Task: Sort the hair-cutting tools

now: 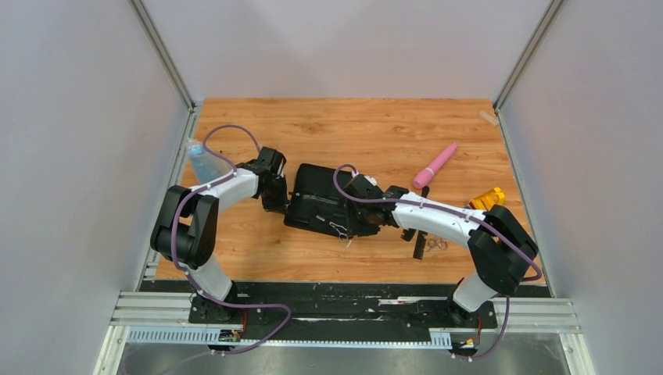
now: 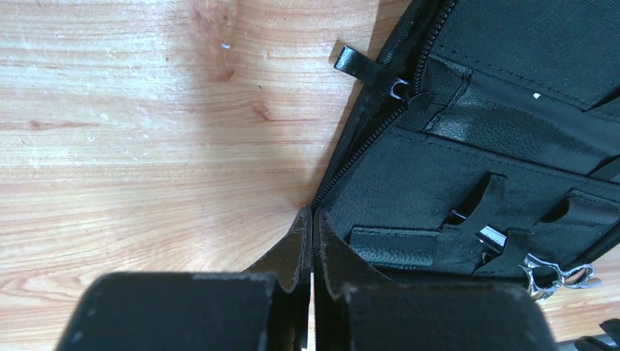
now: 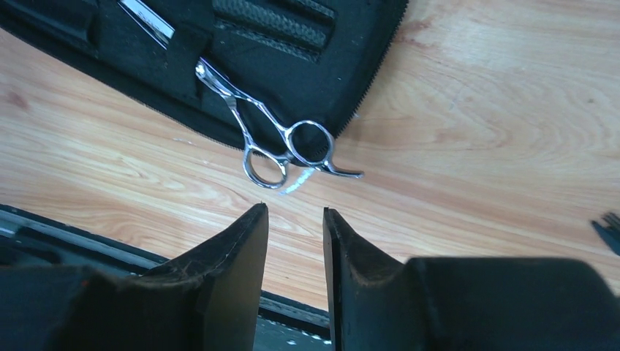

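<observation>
An open black case [image 1: 320,199] lies mid-table. One pair of silver scissors [image 3: 281,142] has its blades tucked into a case pocket, with the ring handles sticking out over the case's near edge; it also shows in the top view [image 1: 341,230] and the left wrist view [image 2: 557,276]. My right gripper [image 3: 295,210] is open and empty, just short of those handles. My left gripper [image 2: 314,213] is shut at the case's left zipper edge [image 2: 343,164]. A second pair of scissors [image 1: 438,244] and a black comb [image 1: 421,238] lie on the wood under the right arm. I cannot make out the second comb.
A pink tapered tool [image 1: 435,166] lies right of the case. A yellow object [image 1: 486,200] sits near the right wall. A translucent blue bottle [image 1: 205,162] stands by the left wall. The table's front edge is closer to me than the right fingers [image 3: 219,270].
</observation>
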Robot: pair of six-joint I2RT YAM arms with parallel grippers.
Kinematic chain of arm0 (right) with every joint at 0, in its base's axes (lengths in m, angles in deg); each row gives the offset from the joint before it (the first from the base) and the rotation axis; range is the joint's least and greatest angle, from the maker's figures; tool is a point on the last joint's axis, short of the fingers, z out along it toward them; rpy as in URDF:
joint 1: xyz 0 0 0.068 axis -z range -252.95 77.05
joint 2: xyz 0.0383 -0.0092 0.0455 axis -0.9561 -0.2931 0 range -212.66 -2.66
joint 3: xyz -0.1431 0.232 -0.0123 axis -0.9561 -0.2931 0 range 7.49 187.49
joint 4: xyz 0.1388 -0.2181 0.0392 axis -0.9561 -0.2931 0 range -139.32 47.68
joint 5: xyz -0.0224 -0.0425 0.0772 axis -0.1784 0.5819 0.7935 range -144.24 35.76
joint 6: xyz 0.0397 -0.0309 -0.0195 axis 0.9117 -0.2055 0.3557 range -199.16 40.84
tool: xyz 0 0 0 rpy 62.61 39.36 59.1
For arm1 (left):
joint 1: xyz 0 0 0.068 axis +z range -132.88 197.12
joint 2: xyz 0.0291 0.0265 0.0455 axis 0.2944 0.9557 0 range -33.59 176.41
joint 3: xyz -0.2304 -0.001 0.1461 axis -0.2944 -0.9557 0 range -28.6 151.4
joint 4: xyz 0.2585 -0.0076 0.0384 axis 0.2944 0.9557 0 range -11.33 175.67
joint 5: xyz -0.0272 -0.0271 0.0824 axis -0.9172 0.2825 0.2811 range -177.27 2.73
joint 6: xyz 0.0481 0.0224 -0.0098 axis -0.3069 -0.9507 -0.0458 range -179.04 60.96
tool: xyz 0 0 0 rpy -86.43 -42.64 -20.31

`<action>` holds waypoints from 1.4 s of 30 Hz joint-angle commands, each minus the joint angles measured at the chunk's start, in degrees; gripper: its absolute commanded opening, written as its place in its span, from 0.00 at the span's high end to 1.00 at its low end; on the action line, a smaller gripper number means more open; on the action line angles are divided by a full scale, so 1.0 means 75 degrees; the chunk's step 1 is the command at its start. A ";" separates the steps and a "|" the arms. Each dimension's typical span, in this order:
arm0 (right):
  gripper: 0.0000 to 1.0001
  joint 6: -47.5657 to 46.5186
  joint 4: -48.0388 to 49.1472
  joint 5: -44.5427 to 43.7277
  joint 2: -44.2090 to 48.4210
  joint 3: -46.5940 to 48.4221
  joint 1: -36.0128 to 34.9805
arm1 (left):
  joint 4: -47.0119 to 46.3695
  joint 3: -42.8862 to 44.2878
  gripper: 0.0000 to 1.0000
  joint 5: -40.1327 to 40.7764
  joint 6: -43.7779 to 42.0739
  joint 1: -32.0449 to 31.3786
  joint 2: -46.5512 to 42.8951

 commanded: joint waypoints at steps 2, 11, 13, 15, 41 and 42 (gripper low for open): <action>0.66 0.0998 0.0797 0.0202 -0.0334 0.0121 -0.0086 | 0.0559 -0.0178 1.00 0.0237 0.0020 0.0035 0.0181; 0.69 0.1177 0.0996 0.0308 -0.0992 0.0149 -0.0101 | 0.0512 -0.0175 1.00 0.0184 0.0022 0.0026 0.0195; 0.70 0.1238 0.0982 0.0310 -0.1100 0.0132 -0.0100 | 0.0512 -0.0187 1.00 0.0194 0.0022 0.0026 0.0182; 0.71 0.1322 0.0989 0.0203 -0.1190 0.0072 -0.0101 | 0.0511 -0.0198 1.00 0.0193 0.0020 0.0026 0.0181; 1.00 -0.2135 0.0354 -0.0333 -0.0492 -0.0127 -0.0089 | 0.0638 -0.0149 1.00 0.0547 -0.0123 0.0026 0.0184; 1.00 -0.2219 0.0373 -0.0360 -0.0487 -0.0172 -0.0089 | 0.0649 -0.0152 1.00 0.0548 -0.0125 0.0026 0.0182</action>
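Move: The scissors' rings poke out over the near right corner of the open black case, about 2 cm to the right hand's left, level with it fore and aft, and 4 cm below. The case's middle is some 11 cm ahead and 7 cm left of that hand, the toothed comb roughly 14 cm right and 4 cm ahead, the long comb 16 cm right. From the left hand, at the case's left edge, the rings lie about 13 cm right and 8 cm back. The right fingers pinch the scissors' rings: the hand slides about 2 cm left while sinking some 4 cm onto them, closes from about a third open, then draws right about 2 cm and rises 1 cm with the rings held, turning some 15 degrees counter-clockwise. The left hand stays put, its shut fingertips still at the case's left edge. ##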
